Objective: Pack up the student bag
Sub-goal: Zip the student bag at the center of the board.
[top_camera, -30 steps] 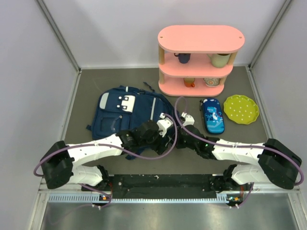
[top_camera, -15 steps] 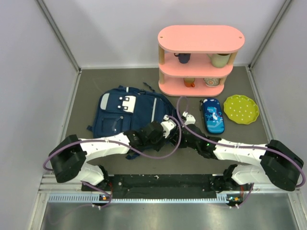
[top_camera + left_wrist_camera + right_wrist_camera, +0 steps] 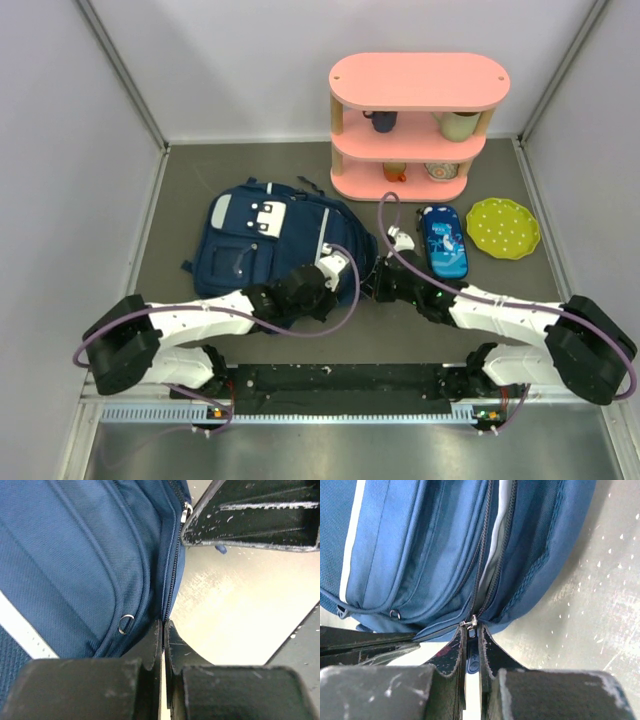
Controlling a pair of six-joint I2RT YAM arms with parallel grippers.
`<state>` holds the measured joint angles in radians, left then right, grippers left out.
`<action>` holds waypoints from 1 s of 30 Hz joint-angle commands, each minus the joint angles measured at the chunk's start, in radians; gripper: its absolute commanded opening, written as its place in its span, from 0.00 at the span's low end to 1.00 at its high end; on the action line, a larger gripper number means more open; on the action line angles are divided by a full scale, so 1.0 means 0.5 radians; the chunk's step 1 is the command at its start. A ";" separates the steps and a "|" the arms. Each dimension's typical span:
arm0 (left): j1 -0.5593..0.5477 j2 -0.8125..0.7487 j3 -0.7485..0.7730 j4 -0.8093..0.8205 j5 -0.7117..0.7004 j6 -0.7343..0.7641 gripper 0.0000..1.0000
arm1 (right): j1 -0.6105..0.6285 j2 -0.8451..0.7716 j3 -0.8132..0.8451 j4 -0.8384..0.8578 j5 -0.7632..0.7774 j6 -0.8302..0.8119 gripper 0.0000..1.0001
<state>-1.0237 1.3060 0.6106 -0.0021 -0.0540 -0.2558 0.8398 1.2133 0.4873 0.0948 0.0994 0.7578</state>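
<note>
The student bag (image 3: 265, 240), navy with white patches and a thin white stripe, lies flat at the centre left of the table. My left gripper (image 3: 336, 263) is at its right edge. In the left wrist view that gripper (image 3: 163, 626) is shut, with the bag's (image 3: 75, 555) zipper seam running in between the tips. My right gripper (image 3: 371, 289) is at the bag's lower right corner. Seen from the right wrist, this gripper (image 3: 471, 630) is shut on the blue zipper pull (image 3: 472, 659). Above it the zipper gapes a little over the light lining (image 3: 496, 550).
A pink three-tier shelf (image 3: 418, 125) with cups stands at the back right. A small blue pencil case (image 3: 443, 242) and a green dotted plate (image 3: 502, 228) lie in front of it. Grey walls close in the table on three sides.
My left gripper has gone from open to shut and drawn back left onto the bag's edge. The right gripper has stayed shut on the zipper pull and shifted slightly.
</note>
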 commanded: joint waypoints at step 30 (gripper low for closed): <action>-0.039 -1.386 -0.044 -0.843 -0.350 -0.811 0.68 | -0.403 0.028 0.060 0.185 -0.349 -0.190 0.00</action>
<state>-1.0389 0.4728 0.4290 -0.5777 -0.2569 -0.8757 0.6266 1.2846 0.5735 0.1505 -0.0872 0.6506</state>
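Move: The zip slider is still in the right fingers. It lies about 3 cm ahead of the left hand and 5 cm to its right at the same height; the left fingers are shut on the bag's edge there. From the right hand, the zip's far end is about 23 cm ahead and 6 cm left at much the same height. The bag's white stripe lies 14 cm ahead and 12 cm left, the pencil case 12 cm ahead, 20 cm right and lower. The zip slider, still pinched in the right fingers, is drawn forward along the bag's right side by some 6 cm, rising a little, before easing back slightly. The left hand, shut on the bag's near edge at first, swings back and about 11 cm left, turning counter-clockwise roughly 30 degrees, then opens, comes free of the edge and rises. ##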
